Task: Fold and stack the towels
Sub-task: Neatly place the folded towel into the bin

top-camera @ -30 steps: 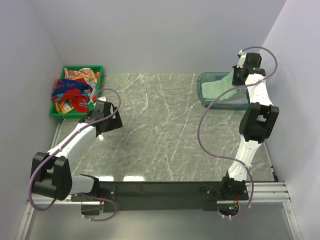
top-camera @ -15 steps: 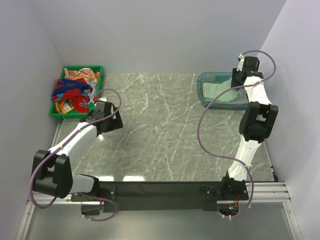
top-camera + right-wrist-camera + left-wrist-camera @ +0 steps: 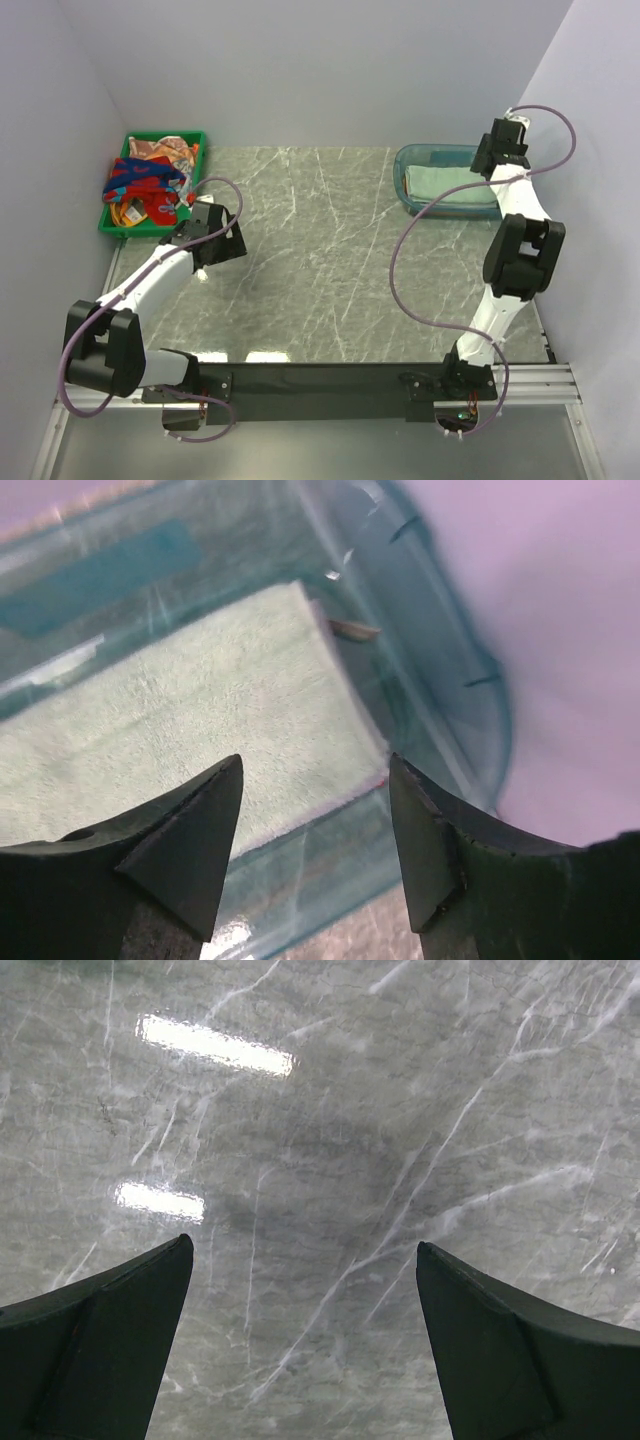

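Note:
A folded sage green towel [image 3: 445, 180] [image 3: 190, 730] lies flat inside the clear blue tub [image 3: 405, 185] [image 3: 440, 695] at the back right. My right gripper [image 3: 315, 770] hangs above the tub's right end, jaws apart with nothing between them; its wrist [image 3: 500, 148] sits over the tub's right rim. Several crumpled towels [image 3: 148, 183], red with blue, orange and tan, are piled in the green tray [image 3: 128, 140] at the back left. My left gripper [image 3: 305, 1255] [image 3: 208, 235] hovers open over bare marble just right of the tray.
The grey marble tabletop [image 3: 320, 250] lies between tray and tub. Pale grey walls close in the back, the left and the right. A black rail [image 3: 320, 380] with both arm bases runs along the near edge.
My right gripper has opened and let go of the green towel, which now lies flat in the tub. The right wrist has moved right and up. The left arm has not moved.

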### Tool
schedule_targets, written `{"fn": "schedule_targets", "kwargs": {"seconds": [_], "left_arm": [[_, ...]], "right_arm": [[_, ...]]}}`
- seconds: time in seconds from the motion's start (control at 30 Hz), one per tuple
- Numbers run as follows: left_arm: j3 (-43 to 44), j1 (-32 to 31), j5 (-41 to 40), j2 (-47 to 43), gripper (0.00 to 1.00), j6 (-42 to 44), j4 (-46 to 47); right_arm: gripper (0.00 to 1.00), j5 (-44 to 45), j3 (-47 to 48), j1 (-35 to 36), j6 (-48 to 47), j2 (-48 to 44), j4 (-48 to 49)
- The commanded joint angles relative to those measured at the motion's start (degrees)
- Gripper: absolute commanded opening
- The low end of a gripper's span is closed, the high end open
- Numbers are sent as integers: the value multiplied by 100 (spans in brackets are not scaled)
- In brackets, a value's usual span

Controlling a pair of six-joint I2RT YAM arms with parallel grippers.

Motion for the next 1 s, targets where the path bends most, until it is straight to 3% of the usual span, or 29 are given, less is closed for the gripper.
{"fn": "schedule_targets", "kwargs": {"seconds": [0.0,0.03,0.27,0.37,0.7,0.97], "left_arm": [[196,27,100,-251,99,118,150],[196,18,126,-269,99,118,159],[143,27,170,-559,99,126,176],[125,27,214,-682,99,126,194],[99,62,249,-998,99,135,211],[64,115,320,-1183,99,118,238]], "right_arm": [[67,-310,-224,-27,352,-670,825],[66,-683,-347,-10,283,-740,886],[23,-2803,-479,289,747,-381,799],[15,-3472,-506,464,1002,-179,852],[14,-3939,-172,887,1521,787,263],[16,-4246,-199,922,1644,587,254]]}}
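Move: The green folded towel already lies in the bin. Its middle is about 12 cm left of the right hand, roughly level with it fore and aft and some 10 cm below; its left end is about 22 cm to the left. The bin's left wall is about 27 cm left of the hand, its right wall some 4 cm right. From the left hand, the towel lies roughly 58 cm right and 22 cm ahead. The right hand rises about 4 cm off the towel's right end, then sweeps some 22 cm left over the towel, its part-open fingers drawing nearly shut, and sinks to about 10 cm below its starting height, rolling left side up and swinging counter-clockwise so the nearly shut fingertips come down against the towel's left edge, inside the bin's left wall. Meanwhile the empty left hand lifts about 5 cm straight up, fingers wide open and tilting up slightly. ##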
